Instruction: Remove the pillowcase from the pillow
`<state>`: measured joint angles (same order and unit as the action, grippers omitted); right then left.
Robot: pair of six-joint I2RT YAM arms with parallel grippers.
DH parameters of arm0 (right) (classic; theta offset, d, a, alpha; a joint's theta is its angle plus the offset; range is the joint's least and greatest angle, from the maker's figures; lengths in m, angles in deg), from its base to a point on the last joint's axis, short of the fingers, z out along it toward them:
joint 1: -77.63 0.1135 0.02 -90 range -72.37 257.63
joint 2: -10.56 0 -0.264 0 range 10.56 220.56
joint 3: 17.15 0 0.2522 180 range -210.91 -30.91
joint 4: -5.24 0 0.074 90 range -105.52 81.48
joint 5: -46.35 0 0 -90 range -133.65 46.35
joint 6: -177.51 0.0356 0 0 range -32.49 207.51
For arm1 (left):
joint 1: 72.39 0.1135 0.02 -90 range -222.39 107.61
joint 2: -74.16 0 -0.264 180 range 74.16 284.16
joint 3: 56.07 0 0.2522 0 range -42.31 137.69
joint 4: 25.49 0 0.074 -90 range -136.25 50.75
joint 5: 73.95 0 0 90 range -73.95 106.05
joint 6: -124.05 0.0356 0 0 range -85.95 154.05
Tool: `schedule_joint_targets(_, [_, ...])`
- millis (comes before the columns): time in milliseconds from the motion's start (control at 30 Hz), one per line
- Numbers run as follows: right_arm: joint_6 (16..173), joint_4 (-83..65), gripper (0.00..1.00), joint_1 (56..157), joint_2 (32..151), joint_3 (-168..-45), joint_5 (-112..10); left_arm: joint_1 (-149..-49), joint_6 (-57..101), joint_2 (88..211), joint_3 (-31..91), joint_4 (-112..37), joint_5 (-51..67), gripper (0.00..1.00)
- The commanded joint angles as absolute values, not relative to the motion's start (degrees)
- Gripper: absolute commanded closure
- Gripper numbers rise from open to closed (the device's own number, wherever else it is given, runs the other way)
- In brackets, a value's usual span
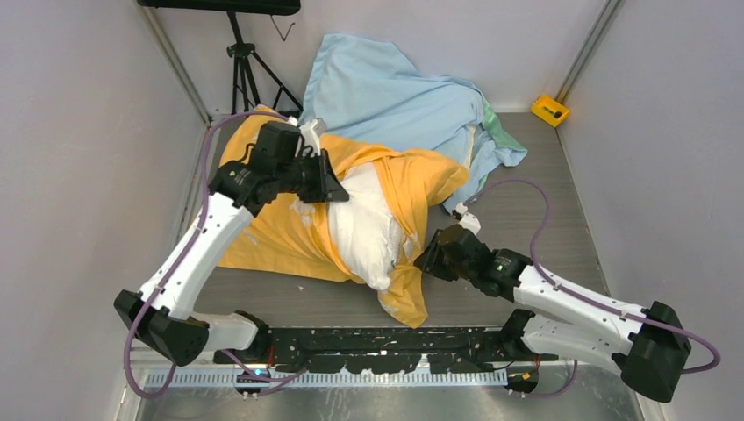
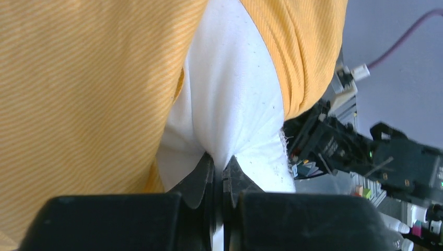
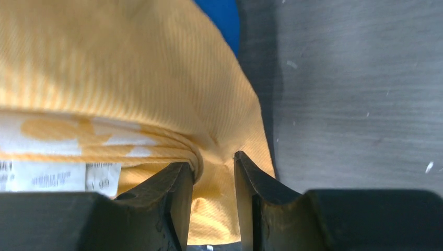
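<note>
The orange-yellow pillowcase (image 1: 281, 232) lies crumpled across the grey table, peeled back from the white pillow (image 1: 364, 230), which bulges out of its open middle. My left gripper (image 1: 338, 180) is at the pillow's upper left. In the left wrist view it (image 2: 222, 162) is shut on a pinch of the speckled white pillow (image 2: 235, 94), with the pillowcase (image 2: 89, 89) on both sides. My right gripper (image 1: 427, 256) is at the pillowcase's right edge. In the right wrist view it (image 3: 214, 162) is partly open at a bunched fold of the pillowcase (image 3: 130, 68) next to its white label (image 3: 47, 175).
A pale light-blue cloth (image 1: 386, 92) is heaped at the back, touching the pillowcase's far end. A small yellow object (image 1: 550, 110) sits in the far right corner. A black tripod (image 1: 246, 61) stands at the back left. Bare grey table (image 1: 526, 202) shows on the right.
</note>
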<state>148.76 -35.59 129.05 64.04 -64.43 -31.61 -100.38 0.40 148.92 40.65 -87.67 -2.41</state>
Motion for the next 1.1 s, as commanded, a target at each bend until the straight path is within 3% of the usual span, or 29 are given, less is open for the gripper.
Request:
schedule_joint_targets(0, [142.6, -39.1, 0.62, 123.4, 66.8, -65.3, -30.0, -98.7, 4.4, 142.2, 46.7, -89.2, -8.6, 1.00])
schedule_joint_targets(500, [137.1, -33.9, 0.62, 101.3, 75.7, -67.1, -36.5, -95.8, 9.9, 138.4, 46.7, -97.6, -10.9, 1.00])
schedule_joint_targets(600, [130.9, -33.6, 0.51, 101.0, 75.2, -69.0, -41.2, -95.7, 9.9, 138.4, 45.2, -96.3, -13.2, 1.00])
schedule_joint_targets(767, [127.4, -26.5, 0.18, 101.1, 70.6, -68.8, -40.7, -95.7, 8.8, 137.8, 39.0, -90.9, -16.8, 1.00])
schedule_joint_targets(1067, [124.0, -22.2, 0.14, 102.1, 71.0, -71.5, -41.6, -95.7, 9.3, 135.7, 32.5, -89.7, -20.2, 1.00])
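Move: At the right hand, the pillowcase's hem sits about at the fingers, perhaps 1 cm to the left. From that hand the white pillow's bared middle is some 9 cm ahead, 12 cm left and 5 cm higher; the light-blue cloth's near corner is roughly 22 cm ahead, 16 cm right and 8 cm lower. For the left hand, which already pinches the pillow, the same bared middle lies about 8 cm back, 8 cm right and 8 cm below. Carrying the pillowcase's hem with its half-open fingers, the right hand sweeps forward about 10 cm and to the right about 5 cm along the pillow's right side, then spreads its fingers wide, one still tucked under the fold. The left hand keeps its pinch on the pillow and draws it back some 5 cm and a little left, rising slightly, then sinking again. ##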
